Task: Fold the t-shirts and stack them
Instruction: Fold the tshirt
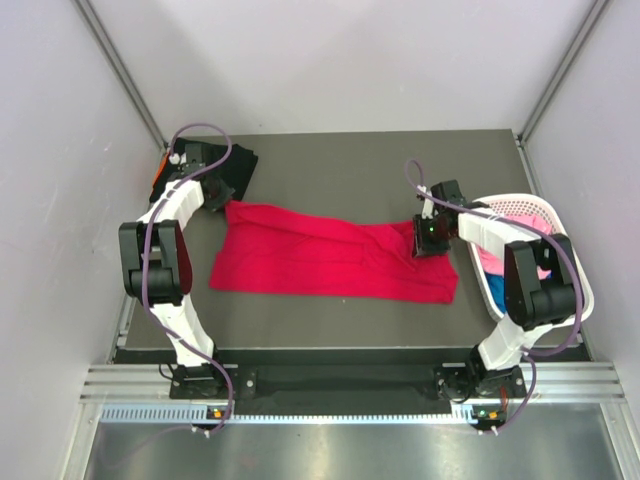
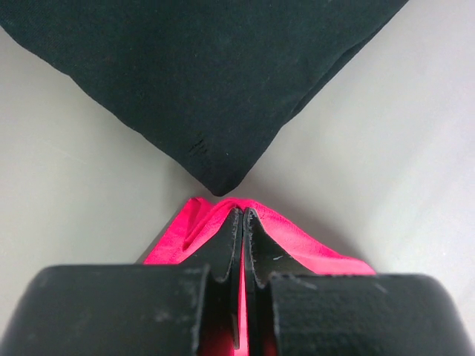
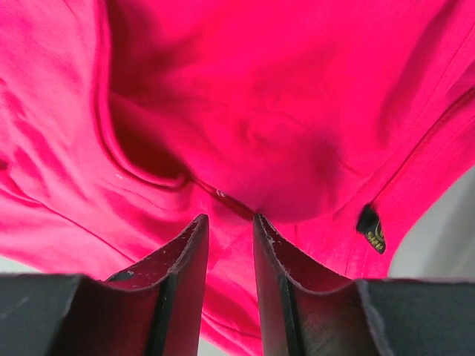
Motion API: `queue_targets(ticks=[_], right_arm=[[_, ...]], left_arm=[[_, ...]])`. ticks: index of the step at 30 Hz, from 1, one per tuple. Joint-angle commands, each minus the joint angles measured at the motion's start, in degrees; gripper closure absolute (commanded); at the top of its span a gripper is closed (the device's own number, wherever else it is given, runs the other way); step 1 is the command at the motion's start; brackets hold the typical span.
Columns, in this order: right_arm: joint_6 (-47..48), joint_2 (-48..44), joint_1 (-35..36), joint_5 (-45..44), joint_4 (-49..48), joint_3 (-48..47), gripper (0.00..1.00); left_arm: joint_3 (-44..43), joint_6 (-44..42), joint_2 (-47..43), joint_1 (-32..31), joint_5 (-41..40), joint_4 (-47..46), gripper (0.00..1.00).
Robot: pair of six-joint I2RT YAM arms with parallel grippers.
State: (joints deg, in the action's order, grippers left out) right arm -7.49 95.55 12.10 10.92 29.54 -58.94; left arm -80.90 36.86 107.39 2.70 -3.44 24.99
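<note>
A bright red t-shirt [image 1: 330, 262] lies spread across the middle of the dark table. My left gripper [image 1: 222, 200] is shut on its far left corner; red cloth [image 2: 312, 245] shows in a thin line between the closed jaws [image 2: 243, 211]. Just beyond it lies a folded black t-shirt [image 1: 240, 160] [image 2: 208, 74]. My right gripper [image 1: 428, 240] [image 3: 230, 219] is low over the red shirt's right end, near the collar seam. Its jaws are partly apart, with red cloth [image 3: 282, 111] filling the view behind them. A small black label [image 3: 370, 228] is sewn on to the right.
A white lattice basket [image 1: 510, 203] stands at the table's right edge, with pink cloth [image 1: 525, 218] and blue cloth [image 1: 497, 290] inside. An orange piece [image 1: 160, 172] pokes out at the far left, behind the left arm. Grey walls close in on three sides.
</note>
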Motion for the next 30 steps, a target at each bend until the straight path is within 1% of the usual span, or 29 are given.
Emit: queue_targets(ticks=[1,9,13,15,18,19,21,22,23,28,30], right_arm=[[0.6,0.1,-0.7,-0.2,-1.8,1.2,0.69],[0.4,0.3,-0.7,-0.5,-3.2,2.4,0.68],[0.7,0.7,-0.6,-0.2,-4.1,3.0,0.65],[0.7,0.9,-0.7,-0.2,-4.7,3.0,0.66],[0.9,1.2,-0.7,-0.3,-4.8,2.9,0.73],[1.0,1.1,-0.7,-0.5,-4.8,2.8,0.80],[1.3,0.4,-0.7,-1.0,-4.4,2.5,0.88],[1.4,0.0,-0.7,-1.7,-3.5,2.2,0.96],[1.5,-0.5,-0.7,-2.2,-2.9,1.4,1.00],[2.0,-3.2,-0.7,-6.8,1.6,-3.7,1.00],[2.5,-3.7,-0.8,-7.3,1.8,-5.1,1.00]], left_arm=[[-2.3,-0.7,-0.3,0.3,-0.1,-2.7,1.00],[-2.7,-0.6,-0.8,0.4,0.0,-2.8,1.00],[-2.6,-0.6,-0.8,0.4,0.1,-2.7,1.00],[-2.5,-0.5,-0.8,0.4,0.3,-2.7,1.00],[-2.3,-0.4,-0.8,0.4,0.5,-2.8,1.00],[-2.2,-0.3,-0.9,0.3,0.5,-2.8,1.00],[-2.4,-0.3,-0.9,0.4,0.7,-2.9,1.00],[-2.4,-0.2,-1.0,0.4,0.6,-2.9,1.00],[-2.4,-0.2,-1.0,0.4,0.5,-3.1,1.00],[-4.3,-0.1,-0.3,0.4,1.2,-4.3,1.00],[-5.1,0.0,0.8,0.4,1.4,-3.8,1.00]])
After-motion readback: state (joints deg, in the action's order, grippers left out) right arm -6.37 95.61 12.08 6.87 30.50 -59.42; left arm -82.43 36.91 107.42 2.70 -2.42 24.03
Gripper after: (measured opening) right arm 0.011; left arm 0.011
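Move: The red t-shirt's fabric fold lies just under the right hand's open fingers, about 1 cm back and 2 cm down. The shirt's small black tag is some 4 cm to the right, level front-to-back, and the white basket's middle about 25 cm right and 3 cm back. From the left hand, which already holds the shirt's far left corner raised, that fold is roughly 48 cm right, 12 cm back and 7 cm lower. Down and slightly back, by about 1.5 cm, the right hand settles its parted fingers onto the red cloth near the tag, stays there while they shut fully and pinch the fold, then starts up and to the right with a little forward, about 1.5 cm. The left hand keeps its closed grip on the far left corner, easing up and forward about 1.5 cm, mostly at the very end. ##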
